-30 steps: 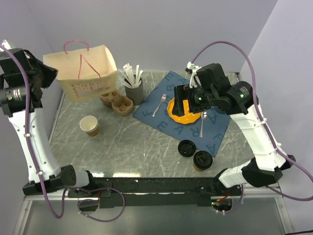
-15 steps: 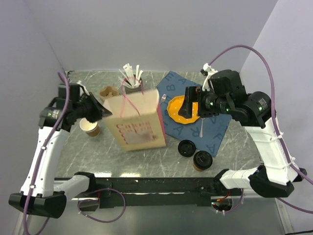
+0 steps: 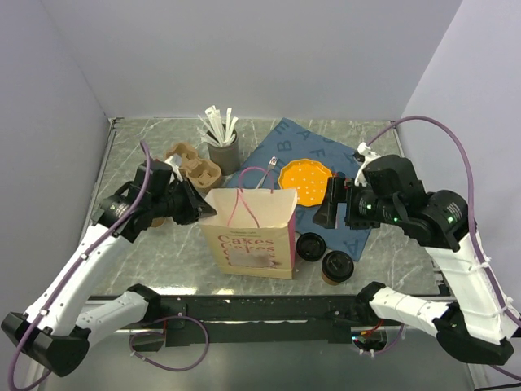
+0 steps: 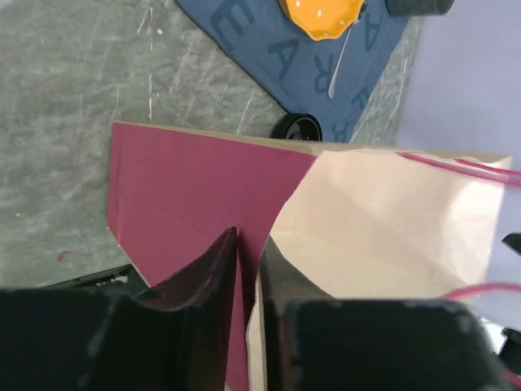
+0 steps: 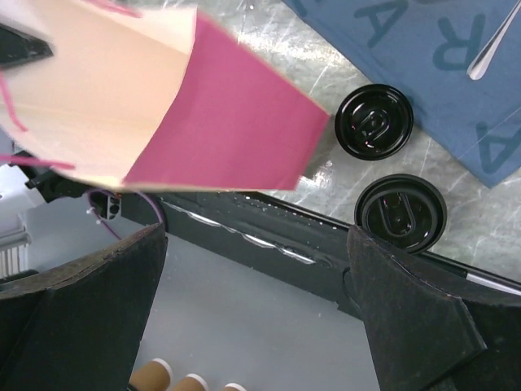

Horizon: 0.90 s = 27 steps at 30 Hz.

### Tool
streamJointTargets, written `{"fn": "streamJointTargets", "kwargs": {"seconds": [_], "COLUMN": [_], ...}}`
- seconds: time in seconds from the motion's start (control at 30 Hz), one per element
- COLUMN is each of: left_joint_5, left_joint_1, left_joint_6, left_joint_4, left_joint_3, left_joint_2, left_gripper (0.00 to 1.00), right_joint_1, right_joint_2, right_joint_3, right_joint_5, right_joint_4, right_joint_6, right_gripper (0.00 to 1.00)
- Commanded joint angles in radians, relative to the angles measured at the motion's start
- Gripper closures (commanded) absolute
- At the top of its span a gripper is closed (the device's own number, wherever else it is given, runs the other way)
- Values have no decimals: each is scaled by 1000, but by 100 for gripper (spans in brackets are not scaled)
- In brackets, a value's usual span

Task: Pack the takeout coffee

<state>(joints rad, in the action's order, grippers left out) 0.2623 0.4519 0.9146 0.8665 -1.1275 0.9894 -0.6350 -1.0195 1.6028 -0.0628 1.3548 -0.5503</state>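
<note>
The takeout coffee point(image 3: 336, 266), a brown cup with a black sip lid, stands near the table's front edge, right of the paper bag point(image 3: 248, 232). In the right wrist view the coffee point(image 5: 400, 213) shows from above. The bag stands upright and open at centre front. My left gripper point(image 3: 202, 208) is at the bag's left rim. In the left wrist view, that gripper point(image 4: 248, 240) has its jaws nearly together, with the bag's point(image 4: 187, 187) wall between them. My right gripper point(image 3: 330, 208) hovers open and empty above the blue mat, right of the bag; its wrist camera shows the gripper point(image 5: 256, 240) over the table's front edge.
A separate flat black lid point(image 3: 310, 246) lies just behind the coffee. An orange plate point(image 3: 304, 181) sits on the blue mat point(image 3: 358, 232). A cup carrier point(image 3: 195, 163) and a grey holder of straws point(image 3: 221, 151) stand at the back.
My left arm swung the bag from the back left corner to centre front and set it upright. My right arm drew back to the right and nearer.
</note>
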Motion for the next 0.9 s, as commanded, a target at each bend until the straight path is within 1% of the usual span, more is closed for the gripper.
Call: {"fn": "streamJointTargets", "kwargs": {"seconds": [0.0, 0.03, 0.1, 0.13, 0.17, 0.2, 0.23, 0.3, 0.33, 0.43, 0.5, 0.6, 0.7, 0.73, 0.83, 0.87], "left_joint_5": [-38, -43, -76, -93, -113, -129, -182, -250, -303, -343, -373, -439, -501, -508, -486, -473], "left_joint_1": [22, 24, 24, 24, 24, 24, 24, 24, 24, 24, 22, 2, -36, -44, -122, -178], "left_joint_6": [73, 69, 53, 32, 18, 0, -38, -75, -100, -138, -151, -201, -267, -317, -402, -420], "left_joint_4": [-73, -64, -47, -22, -8, 11, 43, 83, 106, 105, 105, 83, 46, 29, -32, -46], "left_joint_3": [38, 34, 3, -14, -58, -83, -112, -207, -263, -336, -359, -373, -379, -388, -416, -419], "left_joint_2": [-46, -44, -35, -29, -20, 6, 20, 76, 96, 150, 184, 239, 317, 339, 431, 472], "left_gripper": [73, 63, 58, 50, 45, 44, 43, 40, 33, 25, 23, 24, 26, 25, 26, 26], "right_joint_1": [-3, -3, -5, -5, -5, -3, -5, -3, -5, -3, -5, -5, -3, -3, -3, -5], "right_joint_2": [25, 25, 25, 27, 29, 30, 30, 29, 29, 24, 18, 6, -10, -16, -19, -17], "right_joint_3": [-9, 0, 8, 9, 9, 8, 5, 5, 3, 3, 6, 11, 31, 39, 51, 49], "right_joint_5": [26, 26, 34, 37, 38, 37, 35, 29, 27, 21, 15, -2, -25, -37, -66, -66], "right_joint_4": [-8, -3, 1, 0, 3, 1, 1, 4, 4, 13, 15, 9, 1, -5, -23, -28], "right_joint_6": [-19, -17, -16, -16, -16, -16, -14, -13, -11, -5, 3, 21, 50, 56, 82, 92], "right_gripper": [1, 1, 1, 1, 1, 1, 1, 1, 1, 1, 1, 1, 1, 1, 1, 1]}}
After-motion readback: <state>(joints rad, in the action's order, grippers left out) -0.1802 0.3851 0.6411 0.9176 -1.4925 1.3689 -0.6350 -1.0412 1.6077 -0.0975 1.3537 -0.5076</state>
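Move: The left hand is still at the left rim of the takeout bag; the bag's middle lies about 9 cm to its right, 2 cm back and 9 cm below. The cup carrier lies about 21 cm ahead and 7 cm to the left, some 15 cm lower. The open paper cup stands 9 cm ahead and 19 cm left, and the stirrer holder 24 cm ahead, 2 cm right. From the right hand, the carrier is roughly 22 cm ahead, 38 cm left and 20 cm below. Forward and to the left, away from the bag and towards the cup carrier, the left hand goes about 12 cm out and 6 cm across. It first stays nearly in place while the fingers spread and free the bag's rim, then arcs up about 6 cm and sinks again, rolling some 30 degrees so the open fingers point more steeply down. ##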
